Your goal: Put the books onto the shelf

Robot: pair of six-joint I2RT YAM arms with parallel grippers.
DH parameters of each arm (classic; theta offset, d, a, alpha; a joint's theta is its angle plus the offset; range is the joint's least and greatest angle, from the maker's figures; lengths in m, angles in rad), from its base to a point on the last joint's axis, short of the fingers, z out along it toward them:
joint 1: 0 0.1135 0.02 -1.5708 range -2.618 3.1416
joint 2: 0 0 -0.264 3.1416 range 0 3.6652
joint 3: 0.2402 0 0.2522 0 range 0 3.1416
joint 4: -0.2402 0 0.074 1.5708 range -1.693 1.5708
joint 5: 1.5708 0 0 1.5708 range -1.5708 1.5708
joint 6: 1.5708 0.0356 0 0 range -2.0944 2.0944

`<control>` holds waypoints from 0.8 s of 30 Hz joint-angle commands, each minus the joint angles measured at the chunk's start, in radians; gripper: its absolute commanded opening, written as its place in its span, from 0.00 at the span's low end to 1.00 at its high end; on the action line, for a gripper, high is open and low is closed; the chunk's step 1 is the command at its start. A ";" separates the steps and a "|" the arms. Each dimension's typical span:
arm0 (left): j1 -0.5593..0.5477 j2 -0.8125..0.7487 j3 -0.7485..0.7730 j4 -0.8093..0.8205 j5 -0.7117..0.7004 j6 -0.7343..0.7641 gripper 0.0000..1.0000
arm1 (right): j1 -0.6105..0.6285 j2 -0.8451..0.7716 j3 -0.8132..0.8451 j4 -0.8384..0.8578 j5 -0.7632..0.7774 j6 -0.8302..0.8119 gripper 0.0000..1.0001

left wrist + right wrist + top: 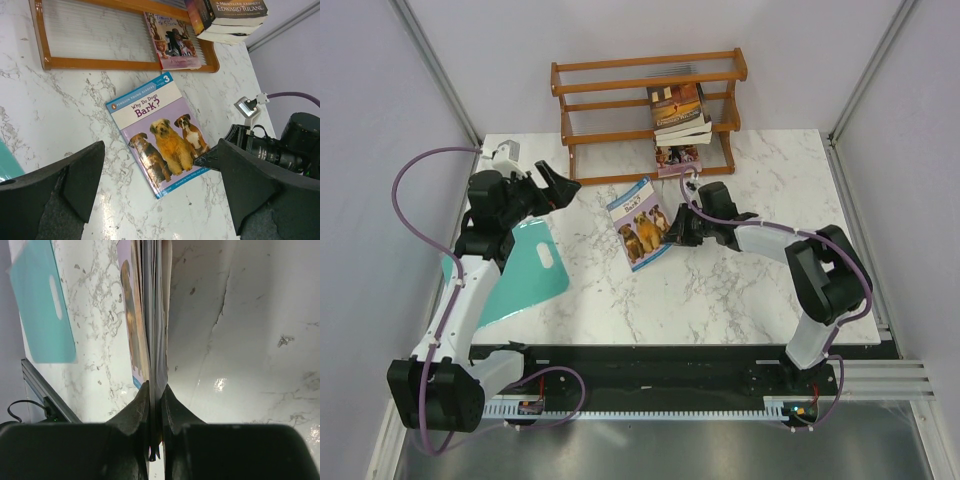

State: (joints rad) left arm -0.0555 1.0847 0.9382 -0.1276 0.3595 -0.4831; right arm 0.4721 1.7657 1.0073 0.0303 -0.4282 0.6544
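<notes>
The blue-white dog book "Why Do Dogs Bark?" [640, 222] [160, 125] is on the marble table in front of the shelf [640, 70] [100, 63]. My right gripper [676, 232] [155, 387] is shut on the book's lower right edge, and its pages [152, 315] run edge-on between the fingers. My left gripper [556, 186] [160, 147] hangs open above the table to the left of the book, with nothing in it. A stack of books [678, 108] [230, 15] lies on the shelf's right end. A pink-covered book [677, 157] [172, 42] lies on the lower tier.
A teal cutting board [525, 275] [42, 300] lies at the table's left, under the left arm. Grey walls close in both sides. The shelf stands at the back edge, and its left part holds nothing.
</notes>
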 commanded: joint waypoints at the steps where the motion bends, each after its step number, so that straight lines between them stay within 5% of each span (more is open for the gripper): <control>1: 0.005 0.000 0.001 0.019 0.010 0.044 1.00 | 0.002 -0.063 0.025 -0.036 0.008 -0.091 0.07; 24: 0.005 0.024 -0.047 0.031 0.030 0.047 1.00 | -0.107 0.086 0.166 0.229 -0.178 0.046 0.08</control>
State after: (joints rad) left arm -0.0555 1.1030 0.8986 -0.1253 0.3702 -0.4797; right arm 0.3988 1.7897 1.1290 0.1272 -0.5377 0.6422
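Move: The right hand holds the dog book by its lower right corner and takes it towards the shelf's lower tier, where the pink book sits about 18 cm ahead, 1 cm to the right and roughly level in height. The tier's front rail is about 14 cm ahead, 4 cm left and 5 cm lower; the stacked books stand some 23 cm ahead, 2 cm right and 14 cm higher. From the empty left hand, the pink book is about 17 cm ahead, 26 cm right and 20 cm below. Up and forward, after barely stirring at first, the right hand carries the dog book about 6 cm higher and 5 cm farther out towards the shelf's lower tier, fingers still pinching the lower right corner. The wrist tips the fingers up by some 10 degrees. The left hand, open and empty, sinks about 2.5 cm. ##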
